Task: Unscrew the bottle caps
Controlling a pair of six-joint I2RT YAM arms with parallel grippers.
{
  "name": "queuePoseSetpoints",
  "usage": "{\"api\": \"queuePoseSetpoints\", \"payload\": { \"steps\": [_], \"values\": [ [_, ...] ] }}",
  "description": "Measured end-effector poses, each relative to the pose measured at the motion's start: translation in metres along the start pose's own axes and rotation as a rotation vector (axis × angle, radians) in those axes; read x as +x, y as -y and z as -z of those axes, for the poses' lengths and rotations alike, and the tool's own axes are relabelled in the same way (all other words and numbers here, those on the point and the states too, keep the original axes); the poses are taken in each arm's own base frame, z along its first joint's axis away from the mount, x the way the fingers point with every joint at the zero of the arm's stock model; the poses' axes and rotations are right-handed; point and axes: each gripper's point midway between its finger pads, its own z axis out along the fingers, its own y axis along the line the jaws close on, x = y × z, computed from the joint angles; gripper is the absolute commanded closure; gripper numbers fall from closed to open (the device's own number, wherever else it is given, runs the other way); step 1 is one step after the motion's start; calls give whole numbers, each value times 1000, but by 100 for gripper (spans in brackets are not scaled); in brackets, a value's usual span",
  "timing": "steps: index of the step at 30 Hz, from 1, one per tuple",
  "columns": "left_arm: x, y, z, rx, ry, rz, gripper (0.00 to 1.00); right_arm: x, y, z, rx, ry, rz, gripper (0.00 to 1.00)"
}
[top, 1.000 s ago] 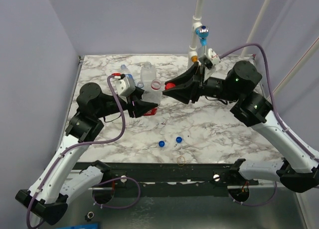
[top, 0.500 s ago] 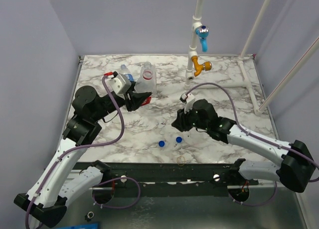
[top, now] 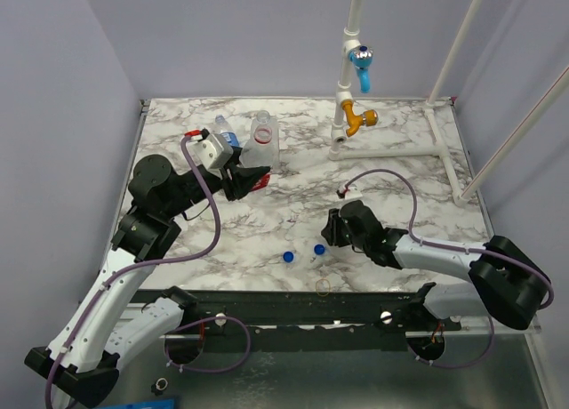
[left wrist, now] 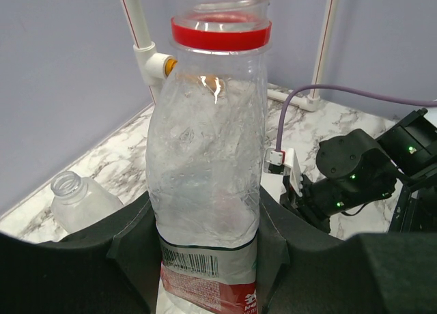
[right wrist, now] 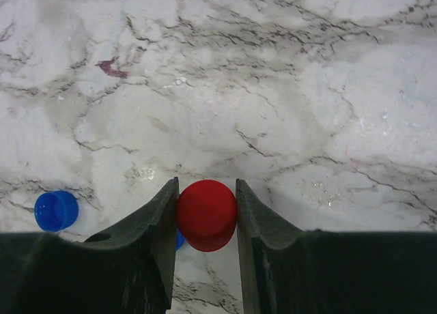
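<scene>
My left gripper (top: 252, 180) (left wrist: 205, 252) is shut on the red-label bottle (left wrist: 205, 157) (top: 262, 156) and holds it upright. Its mouth is bare, with only the red ring (left wrist: 220, 34) left on the neck. My right gripper (top: 327, 233) (right wrist: 207, 208) is shut on a red cap (right wrist: 207, 213), low over the table near the front. Two blue caps (top: 287, 257) (top: 318, 249) lie on the marble just left of it. In the right wrist view one blue cap (right wrist: 56, 210) lies at the left and another (right wrist: 179, 240) peeks from behind the left finger.
A blue-label bottle (top: 225, 129) lies at the back left, and an uncapped clear bottle (left wrist: 78, 198) sits beside the held one. A white pipe stand with a blue tap (top: 359, 67) rises at the back. A yellowish rubber band (top: 324, 286) lies near the front edge.
My right arm has swung from the bottle's neck down to the front of the table, carrying the red cap. My left arm has drawn the open bottle slightly left and back.
</scene>
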Motion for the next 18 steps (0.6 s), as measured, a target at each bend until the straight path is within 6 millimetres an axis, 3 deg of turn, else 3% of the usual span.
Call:
{"api": "queuePoseSetpoints", "payload": {
  "steps": [9, 18],
  "values": [
    [3, 4, -1, 19, -5, 16, 79, 25, 14, 0, 67, -36, -134, 48],
    [4, 4, -2, 23, -5, 23, 79, 20, 13, 9, 73, -38, -168, 41]
  ]
}}
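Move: The red cap, still pinched in the right fingers, goes to a bare spot of marble about 1 cm back, 1 cm right and 3 cm below that hand. Next to the spot is the near blue cap, some 3 cm back and 1 cm left of the right hand; the far blue cap is roughly 5 cm back and 8 cm left, both equally low. From the left hand the spot lies about 19 cm right, 1 cm ahead and 38 cm below. The red cap is set down and let go beside the near blue cap: the right hand eases down about 2 cm, drifting right and back some 1.5 cm each and swinging roughly 10 degrees clockwise. Its fingers start opening on the way down and keep spreading as the hand bottoms out, then it lifts about 1 cm. ##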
